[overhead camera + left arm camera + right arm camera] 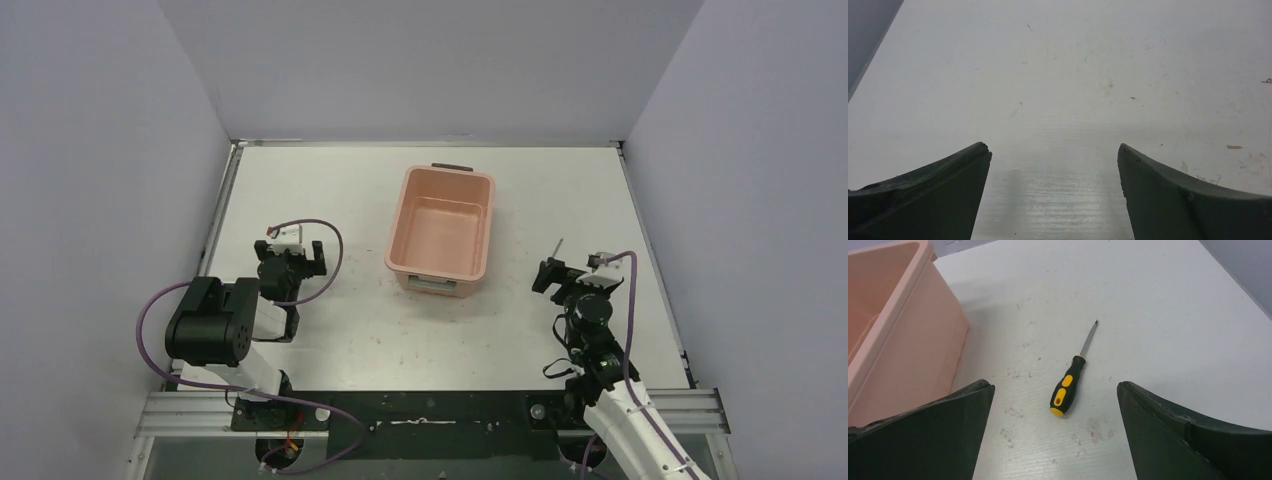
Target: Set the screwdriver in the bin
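Note:
The screwdriver (1065, 388) lies flat on the white table, with a black and orange-yellow handle towards me and a thin dark shaft pointing away. My right gripper (1054, 386) is open above it, one finger on each side of the handle, not touching it. In the top view only the shaft (558, 247) shows, beyond the right gripper (560, 272). The salmon-pink bin (441, 232) stands empty in the middle of the table, and its side wall (908, 350) is at the left of the right wrist view. My left gripper (292, 258) is open and empty over bare table (1053, 148).
Grey walls close off the table at the left, back and right. The bin has a dark grey handle (452, 166) at its far short end. The table top (330, 190) is scuffed and stained.

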Robot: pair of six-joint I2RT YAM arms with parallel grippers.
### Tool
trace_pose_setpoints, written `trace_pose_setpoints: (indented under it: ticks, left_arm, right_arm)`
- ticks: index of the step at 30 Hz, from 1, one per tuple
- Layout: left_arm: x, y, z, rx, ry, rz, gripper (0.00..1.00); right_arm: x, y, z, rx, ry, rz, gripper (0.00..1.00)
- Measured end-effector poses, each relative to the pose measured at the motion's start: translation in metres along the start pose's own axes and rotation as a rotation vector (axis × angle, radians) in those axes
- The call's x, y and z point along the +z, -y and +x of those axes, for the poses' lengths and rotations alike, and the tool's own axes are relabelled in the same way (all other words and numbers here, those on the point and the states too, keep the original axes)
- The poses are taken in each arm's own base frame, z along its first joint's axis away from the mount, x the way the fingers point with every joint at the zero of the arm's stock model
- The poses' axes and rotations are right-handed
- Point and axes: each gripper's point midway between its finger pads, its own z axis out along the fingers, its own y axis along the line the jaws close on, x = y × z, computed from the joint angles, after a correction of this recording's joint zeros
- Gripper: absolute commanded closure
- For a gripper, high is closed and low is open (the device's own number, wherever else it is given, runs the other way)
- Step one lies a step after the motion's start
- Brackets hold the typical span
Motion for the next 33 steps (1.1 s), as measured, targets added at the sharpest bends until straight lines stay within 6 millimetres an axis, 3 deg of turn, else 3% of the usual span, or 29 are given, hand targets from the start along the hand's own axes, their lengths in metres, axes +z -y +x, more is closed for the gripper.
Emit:
trace_pose_setpoints:
  ticks: [7, 11, 16, 19, 23, 28, 30, 33]
  left_arm:
    - [0.0, 0.0, 0.0, 0.0, 0.0, 0.0, 0.03]
    - [0.0, 0.0, 0.0, 0.0, 0.0, 0.0, 0.03]
    - [0.0, 0.0, 0.0, 0.0, 0.0, 0.0, 0.03]
    - [0.0, 0.0, 0.0, 0.0, 0.0, 0.0, 0.03]
    - [0.0, 0.0, 0.0, 0.0, 0.0, 0.0, 0.03]
    - [0.0, 0.0, 0.0, 0.0, 0.0, 0.0, 0.03]
    - [0.0, 0.0, 0.0, 0.0, 0.0, 0.0, 0.03]
    - [0.0, 0.0, 0.0, 0.0, 0.0, 0.0, 0.03]
  right_arm:
    - [0.002, 0.001, 0.005, -0.012, -0.034, 0.01, 0.0]
    - [0.009, -0.003, -0.009, -0.011, -0.092, 0.052, 0.0]
    - [0.035, -0.008, -0.047, -0.002, -0.169, 0.17, 0.0]
    - [0.059, -0.009, -0.048, -0.015, -0.255, 0.232, 0.01]
    - [0.085, 0.005, -0.003, -0.058, -0.447, 0.311, 0.08]
    - [0.087, 0.026, 0.067, -0.069, -0.691, 0.34, 0.27]
    - [0.085, 0.029, 0.084, -0.061, -0.749, 0.339, 0.44]
    - [0.084, 0.028, 0.102, -0.039, -0.801, 0.322, 0.83]
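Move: Ahead of the open right hand lies the screwdriver, about 9 cm out, 2 cm to the right and 12 cm below, its handle end nearer and its shaft pointing away. The bin's middle is some 19 cm ahead of that hand, 27 cm to its left and 7 cm below. From the idle left hand the screwdriver is roughly 60 cm to the right, 2 cm back and 5 cm lower. Swinging forward about 8 cm with a small rise, the right hand then plunges some 16 cm onto the screwdriver's handle, easing back a little on the way down. The wrist tips about 50 degrees downward and turns slightly clockwise, while the wide-open fingers close roughly halfway, coming in on both sides of the handle. ##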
